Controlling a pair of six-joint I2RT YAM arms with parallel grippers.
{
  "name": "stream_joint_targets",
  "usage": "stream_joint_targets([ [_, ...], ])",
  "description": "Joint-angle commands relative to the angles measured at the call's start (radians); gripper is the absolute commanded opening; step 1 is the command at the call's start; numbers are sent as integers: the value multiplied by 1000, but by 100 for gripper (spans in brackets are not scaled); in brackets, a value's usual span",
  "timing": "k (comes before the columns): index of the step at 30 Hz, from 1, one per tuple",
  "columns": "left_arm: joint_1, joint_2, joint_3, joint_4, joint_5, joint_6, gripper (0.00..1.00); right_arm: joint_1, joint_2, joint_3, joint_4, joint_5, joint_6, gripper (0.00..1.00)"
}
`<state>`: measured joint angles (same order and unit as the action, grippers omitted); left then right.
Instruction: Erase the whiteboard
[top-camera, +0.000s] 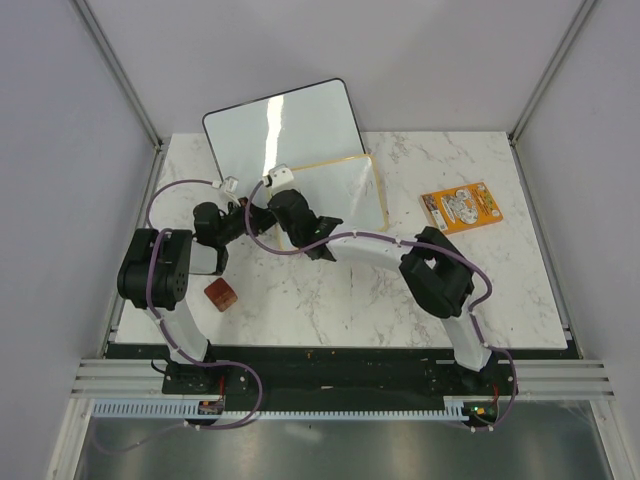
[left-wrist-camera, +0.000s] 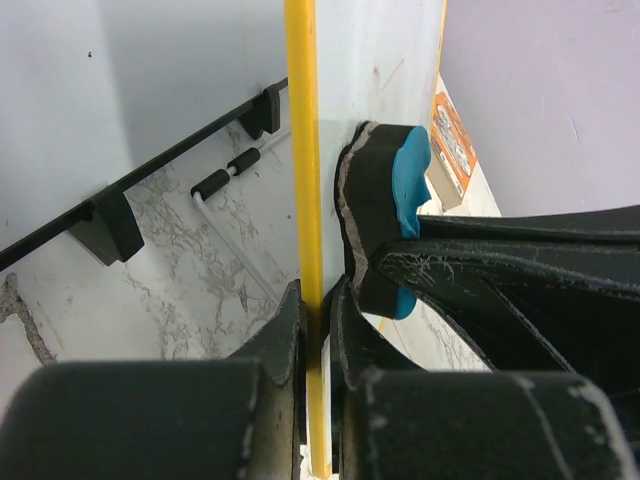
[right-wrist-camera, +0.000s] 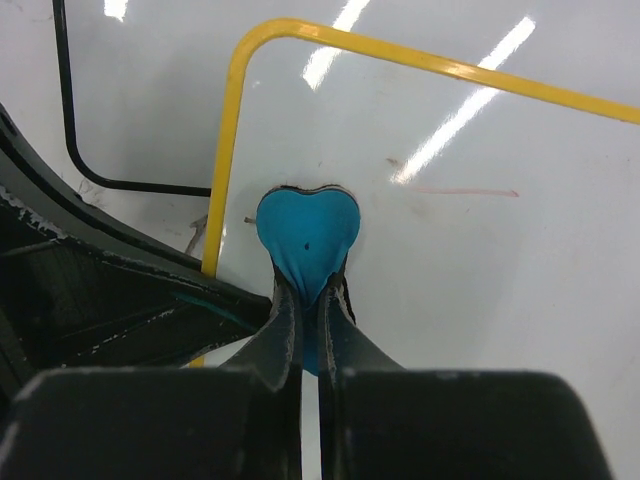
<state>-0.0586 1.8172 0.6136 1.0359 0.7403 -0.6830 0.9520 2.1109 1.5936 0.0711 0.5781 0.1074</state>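
Note:
The whiteboard (top-camera: 350, 192) with the yellow frame is tilted up off the marble table, in front of a bigger board. My left gripper (top-camera: 248, 212) is shut on its yellow frame (left-wrist-camera: 303, 150) at the left edge, one finger on each side (left-wrist-camera: 318, 300). A blue heart-shaped eraser (right-wrist-camera: 307, 235) is pinched in my shut right gripper (right-wrist-camera: 310, 292), and its dark felt side (left-wrist-camera: 360, 210) is pressed flat against the white surface (right-wrist-camera: 480, 300) near the rounded corner. A faint red line (right-wrist-camera: 465, 190) shows on the surface to the right of the eraser.
The larger black-framed whiteboard (top-camera: 280, 122) stands behind on black feet (left-wrist-camera: 105, 225), with a thin white wire stand lying under it. An orange card (top-camera: 460, 207) lies at the right. A brown block (top-camera: 221, 294) sits near the left arm.

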Motion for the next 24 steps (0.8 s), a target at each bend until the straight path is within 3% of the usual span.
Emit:
stream_joint_targets([
  [1,-10,5,-18,-2,-5,97,2,-82,23,37,-5,-14,34,0],
  [15,-10,5,-17,-4,-7,99,2,-228,-57,-151,-21,19,115,0],
  [24,-10,8,-15,-5,-5,97,2,-144,-69,-187,55,-18,51,0],
])
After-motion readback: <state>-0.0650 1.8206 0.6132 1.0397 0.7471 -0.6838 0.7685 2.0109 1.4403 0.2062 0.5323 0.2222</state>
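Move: The right hand holds the blue eraser over the whiteboard's left part. A faint red streak lies about 5 cm ahead and 5 cm to its right. The board's far yellow edge is some 8 cm ahead and 5 cm right, its left yellow edge about 4 cm left and level with it, and the remaining red letters some 17 cm right and 2 cm ahead. From the left hand, the streak lies roughly 7 cm ahead and 4 cm right. Keeping the eraser on the whiteboard, the right hand sweeps it right and forward, about 8 cm right and 5 cm out, past the faint streak and closer to the far yellow edge. It slows near the end while the wrist turns some 10 degrees clockwise and its left side rises about as much; the left fingers keep pinching the board's left edge, holding in place. ##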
